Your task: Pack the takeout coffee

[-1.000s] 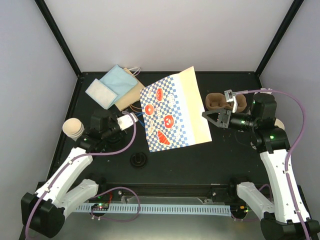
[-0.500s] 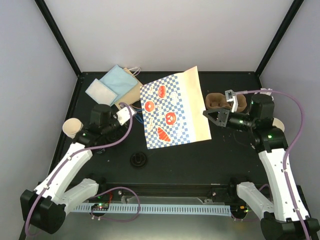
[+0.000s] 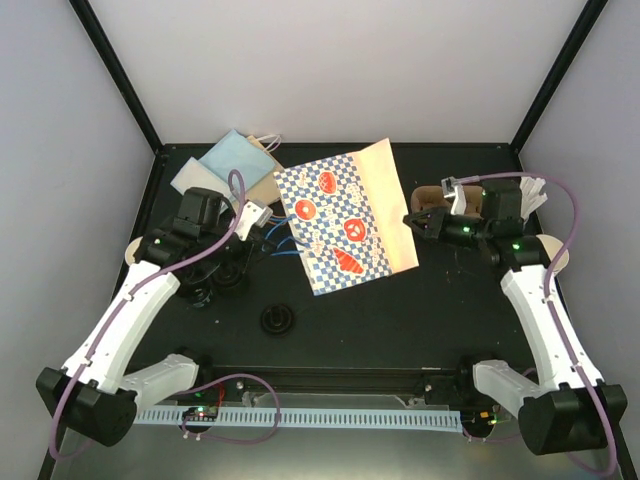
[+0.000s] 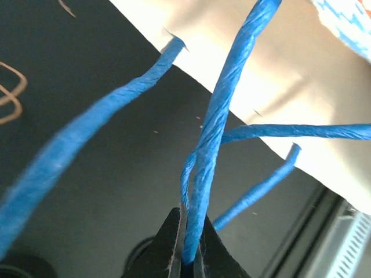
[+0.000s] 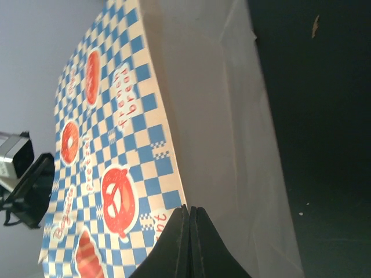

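Note:
The blue-checked paper bag hangs tilted between both arms over the middle of the table. My left gripper is shut on one of its blue cord handles, the cord pinched between the black fingertips. My right gripper is shut on the bag's plain side fold at its edge. The brown cup tray peeks out behind the right gripper. One tan cup shows beside the left arm, another behind the right arm. A black lid lies near the front.
A light-blue and white stack of paper on a brown bag lies at the back left. White stir sticks lie at the back right. Dark round objects sit under the left arm. Black frame posts bound the table.
My left gripper has shut on the blue handle and moved back and right. The bag has turned a little and tilted. My right gripper has shifted slightly back, still holding the bag.

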`<state>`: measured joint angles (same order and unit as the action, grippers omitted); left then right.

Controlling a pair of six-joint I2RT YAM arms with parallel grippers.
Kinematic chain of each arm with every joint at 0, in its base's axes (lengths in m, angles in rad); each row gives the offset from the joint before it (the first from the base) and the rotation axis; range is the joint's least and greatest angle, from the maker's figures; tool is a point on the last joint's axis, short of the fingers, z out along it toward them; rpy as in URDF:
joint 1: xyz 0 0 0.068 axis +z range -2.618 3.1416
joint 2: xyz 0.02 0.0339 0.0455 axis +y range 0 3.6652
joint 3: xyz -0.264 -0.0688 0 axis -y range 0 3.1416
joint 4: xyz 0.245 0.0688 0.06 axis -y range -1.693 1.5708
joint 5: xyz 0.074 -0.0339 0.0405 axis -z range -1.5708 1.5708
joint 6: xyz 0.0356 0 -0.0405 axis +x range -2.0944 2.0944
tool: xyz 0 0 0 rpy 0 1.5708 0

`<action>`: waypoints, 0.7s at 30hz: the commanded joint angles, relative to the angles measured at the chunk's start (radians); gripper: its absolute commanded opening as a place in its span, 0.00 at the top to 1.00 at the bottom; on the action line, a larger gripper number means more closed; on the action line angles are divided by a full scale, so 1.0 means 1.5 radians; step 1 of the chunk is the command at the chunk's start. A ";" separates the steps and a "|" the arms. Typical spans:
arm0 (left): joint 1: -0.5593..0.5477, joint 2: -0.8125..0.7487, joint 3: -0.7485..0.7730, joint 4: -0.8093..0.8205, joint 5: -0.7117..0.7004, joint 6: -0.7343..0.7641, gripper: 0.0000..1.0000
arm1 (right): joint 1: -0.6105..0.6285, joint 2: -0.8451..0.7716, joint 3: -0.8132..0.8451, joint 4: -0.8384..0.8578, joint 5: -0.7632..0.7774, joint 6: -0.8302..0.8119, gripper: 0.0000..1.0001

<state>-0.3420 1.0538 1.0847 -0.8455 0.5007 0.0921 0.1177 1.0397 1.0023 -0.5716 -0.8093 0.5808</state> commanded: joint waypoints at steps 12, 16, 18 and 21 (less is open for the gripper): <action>0.105 -0.059 0.061 -0.046 0.308 -0.182 0.98 | -0.078 0.022 -0.114 0.068 0.009 -0.033 0.99; 0.123 -0.081 0.040 0.050 0.390 -0.271 0.99 | -0.078 0.027 -0.153 0.098 0.012 -0.019 0.99; 0.124 -0.092 0.011 0.122 0.424 -0.345 0.98 | -0.078 0.032 -0.169 0.114 0.017 -0.015 0.99; 0.124 -0.109 -0.020 0.227 0.448 -0.436 0.98 | -0.077 0.045 -0.193 0.137 0.022 -0.010 0.99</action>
<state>-0.1711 0.9337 1.0912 -0.7490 1.0412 -0.3325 0.0181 1.0821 0.7517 -0.4400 -0.8501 0.5526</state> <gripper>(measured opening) 0.031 0.030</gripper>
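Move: The paper bag hangs between the two hands, its blue handle in the left fingers. Its middle lies some 20 cm to the left hand's right, about 5 cm farther out and near its height. The black lid is roughly 6 cm back and 4 cm right of that hand, well below; a dark cup is about 5 cm ahead and 10 cm left. The bag's middle is about 15 cm left of the right hand, level fore and aft; the cup carrier sits some 22 cm ahead, 9 cm right. Back about 3 cm first, then up nearly 9 cm goes the left hand, keeping its shut grip on the blue handle and swinging its fingers up by some 30 degrees until they point almost level at the bag's mouth. Meanwhile the right hand, still pinching the bag's plain end, sinks about 9 cm, drifts slightly right and tips down a little. ##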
